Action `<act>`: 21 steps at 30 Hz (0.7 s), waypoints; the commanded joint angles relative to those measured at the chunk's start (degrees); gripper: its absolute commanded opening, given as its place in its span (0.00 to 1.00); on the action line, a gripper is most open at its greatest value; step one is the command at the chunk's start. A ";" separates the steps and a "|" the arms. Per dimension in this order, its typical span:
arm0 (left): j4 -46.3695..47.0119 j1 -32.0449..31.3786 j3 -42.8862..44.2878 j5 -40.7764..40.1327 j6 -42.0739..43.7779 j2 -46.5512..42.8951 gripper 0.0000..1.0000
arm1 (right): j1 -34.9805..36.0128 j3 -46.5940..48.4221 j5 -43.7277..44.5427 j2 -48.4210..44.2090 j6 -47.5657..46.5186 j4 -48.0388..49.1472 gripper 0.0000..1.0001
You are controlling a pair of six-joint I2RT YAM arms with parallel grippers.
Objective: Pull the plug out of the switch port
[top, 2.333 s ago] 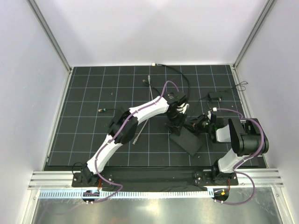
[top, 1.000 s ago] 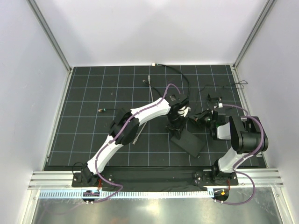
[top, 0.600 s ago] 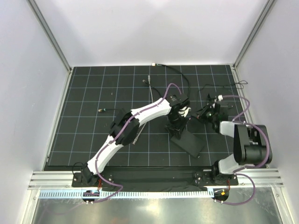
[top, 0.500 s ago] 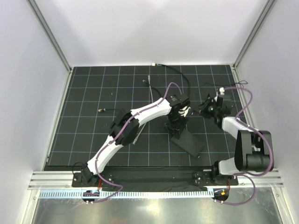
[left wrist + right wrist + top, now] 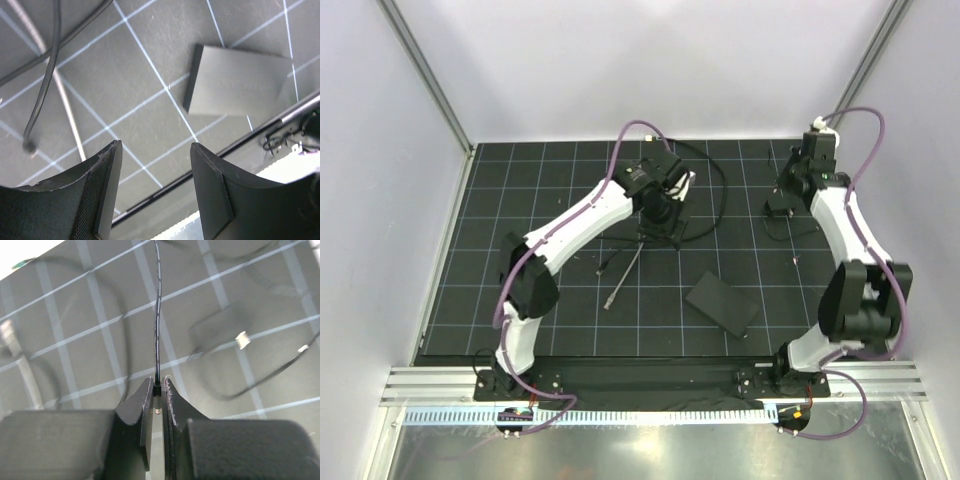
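Observation:
The flat black switch box [image 5: 722, 303] lies alone near the front of the mat, and the left wrist view shows it too [image 5: 240, 82]. I cannot make out its port opening in any view. The plug [image 5: 157, 391] is a small dark connector pinched between the fingers of my right gripper [image 5: 157, 382]. Its thin black cable [image 5: 156, 315] runs straight away from the jaws. That gripper [image 5: 783, 198] hovers at the back right, far from the box. My left gripper [image 5: 155, 145] is open with nothing in it, above the mat's middle back [image 5: 661, 226].
A thin grey cable with a metal tip [image 5: 623, 275] lies left of the box. A thicker black cable [image 5: 721, 190] loops across the back of the mat. Thin black wires [image 5: 832, 183] trail at the right edge. White walls enclose the mat.
The right gripper carried the plug away from the box to the back right. The left gripper came off the box, opened wider and moved back and to the left.

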 commanded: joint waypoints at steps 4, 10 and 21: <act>0.28 0.42 -7.77 -3.43 -0.52 -8.89 0.61 | -3.04 15.61 6.88 14.84 -4.23 -7.38 0.01; 0.99 1.21 -11.73 -3.88 -1.05 -12.94 0.61 | -3.83 32.30 8.01 32.24 -8.34 -13.96 0.01; 0.99 2.36 -14.73 -3.53 -1.32 -14.00 0.62 | -6.12 43.15 15.93 42.72 -18.47 -19.86 0.04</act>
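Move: The right gripper already holds the freed plug on its black cable; the clear table it is taken to, near the far right corner, lies about 9 cm ahead, 10 cm right and 18 cm below. A small black block sits 1 cm ahead and 7 cm right of this gripper. The switch is some 11 cm back and 13 cm right of the left gripper, 14 cm below, with the white plug 12 cm back and 14 cm left. Bring the right gripper down some 13 cm while swinging it about 10 cm right and 9 cm forward towards the far right corner, tipping the fingers more steeply downward and keeping the pinch on the plug; ease off low over the table. Meanwhile draw the empty, open left gripper left and a little back, away from the switch. ##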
